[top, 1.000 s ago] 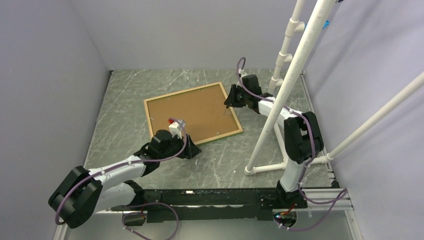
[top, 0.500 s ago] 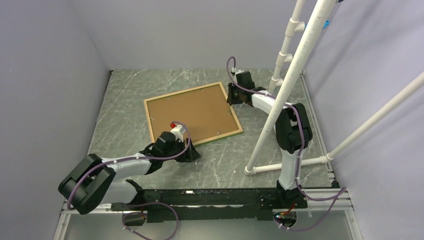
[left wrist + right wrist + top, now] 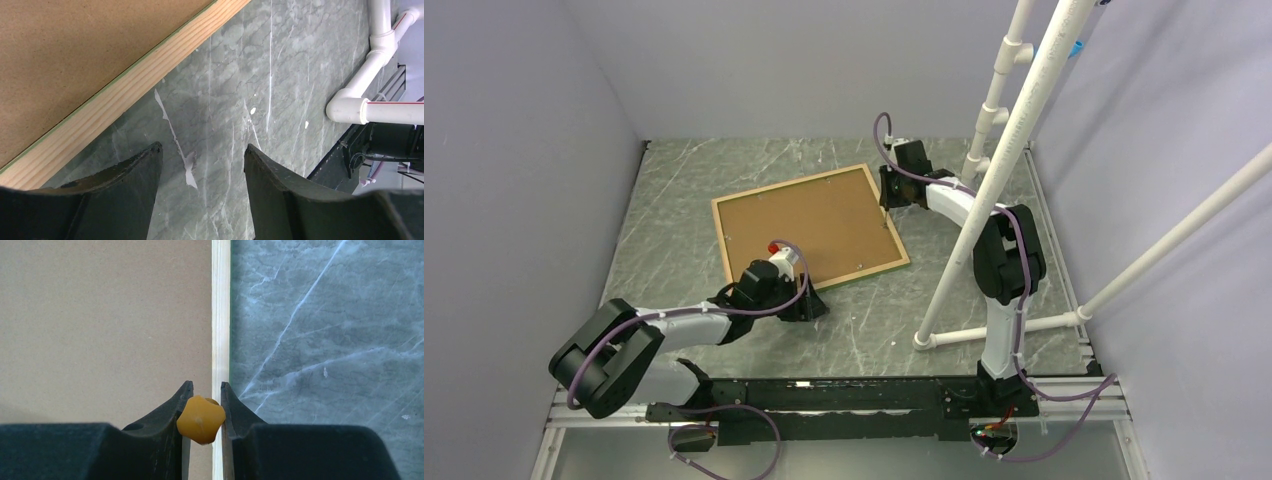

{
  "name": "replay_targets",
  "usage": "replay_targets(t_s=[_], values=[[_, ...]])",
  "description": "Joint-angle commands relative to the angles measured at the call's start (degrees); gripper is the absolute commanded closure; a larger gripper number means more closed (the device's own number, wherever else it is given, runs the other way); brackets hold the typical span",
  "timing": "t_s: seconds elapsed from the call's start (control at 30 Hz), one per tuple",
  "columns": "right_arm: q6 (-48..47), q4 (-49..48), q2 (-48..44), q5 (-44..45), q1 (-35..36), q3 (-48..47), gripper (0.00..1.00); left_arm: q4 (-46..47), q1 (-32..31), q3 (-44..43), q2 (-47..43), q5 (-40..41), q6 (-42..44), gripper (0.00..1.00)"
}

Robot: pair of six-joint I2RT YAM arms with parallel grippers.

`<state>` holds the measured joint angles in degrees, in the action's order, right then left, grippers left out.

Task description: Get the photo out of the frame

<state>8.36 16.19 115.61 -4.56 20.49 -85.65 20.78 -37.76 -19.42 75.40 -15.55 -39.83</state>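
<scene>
The frame (image 3: 789,186) lies face down on the table, its light wood rim around a brown backing board (image 3: 809,225). The photo is hidden beneath the board. My left gripper (image 3: 812,305) is open over bare table just off the frame's near rim (image 3: 125,100), with nothing between its fingers (image 3: 203,146). My right gripper (image 3: 890,198) hovers at the frame's far right rim (image 3: 220,315). It (image 3: 206,384) is shut on a thin tool with a yellow end (image 3: 201,419), one finger over the board and the other over the rim.
A white PVC pipe stand (image 3: 984,190) rises right of the frame, its foot (image 3: 954,338) on the table and in the left wrist view (image 3: 365,107). Grey walls close in on three sides. A black rail (image 3: 844,395) runs along the near edge.
The left arm has stretched lower and its gripper has stayed by the frame's near rim. The right gripper has shifted a little farther along the right rim. Neither grip has changed.
</scene>
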Motion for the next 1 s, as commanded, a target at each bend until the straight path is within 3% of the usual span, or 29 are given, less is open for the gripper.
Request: replay_targets(t_s=[0.0, 0.6, 0.97], values=[[1.44, 4.64, -0.30, 1.49, -0.11, 0.21, 1.00, -2.17, -0.10, -0.76, 1.51, 2.42, -0.62, 0.34], [13.80, 10.94, -3.43, -10.37, -1.03, 5.44, 1.00, -0.85, 0.02, -1.70, 5.05, 5.09, -2.20, 0.32], [19.45, 8.37, -8.49, -14.33, -1.09, 14.11, 1.00, 1.89, 0.34, -2.48, 8.23, 4.98, -4.04, 0.32]])
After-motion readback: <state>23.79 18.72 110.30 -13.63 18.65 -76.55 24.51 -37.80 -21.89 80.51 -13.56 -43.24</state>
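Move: The metal tab on the photo frame's right side, where the held screwdriver's tip sits, lies about 3 cm back of the right hand, level left to right and some 5 cm below. The frame's near right corner is about 12 cm back and 5 cm right of that hand, its far right corner roughly 14 cm ahead and 4 cm left. From the left hand the tab is some 23 cm ahead and 14 cm right; the frame's near rail is about 4 cm straight ahead. The frame's right rim is drawn back by the screwdriver that the right hand keeps gripped, its tip staying at the side tab. That hand starts slowly, then pulls back about 5.5 cm, sinking slightly and rolling its left side up while tipping down, some 20 degrees in all. The left hand, fingers still open, edges forward and a little right, about 2 cm, towards the near rail, which ends up against its inner finger. ##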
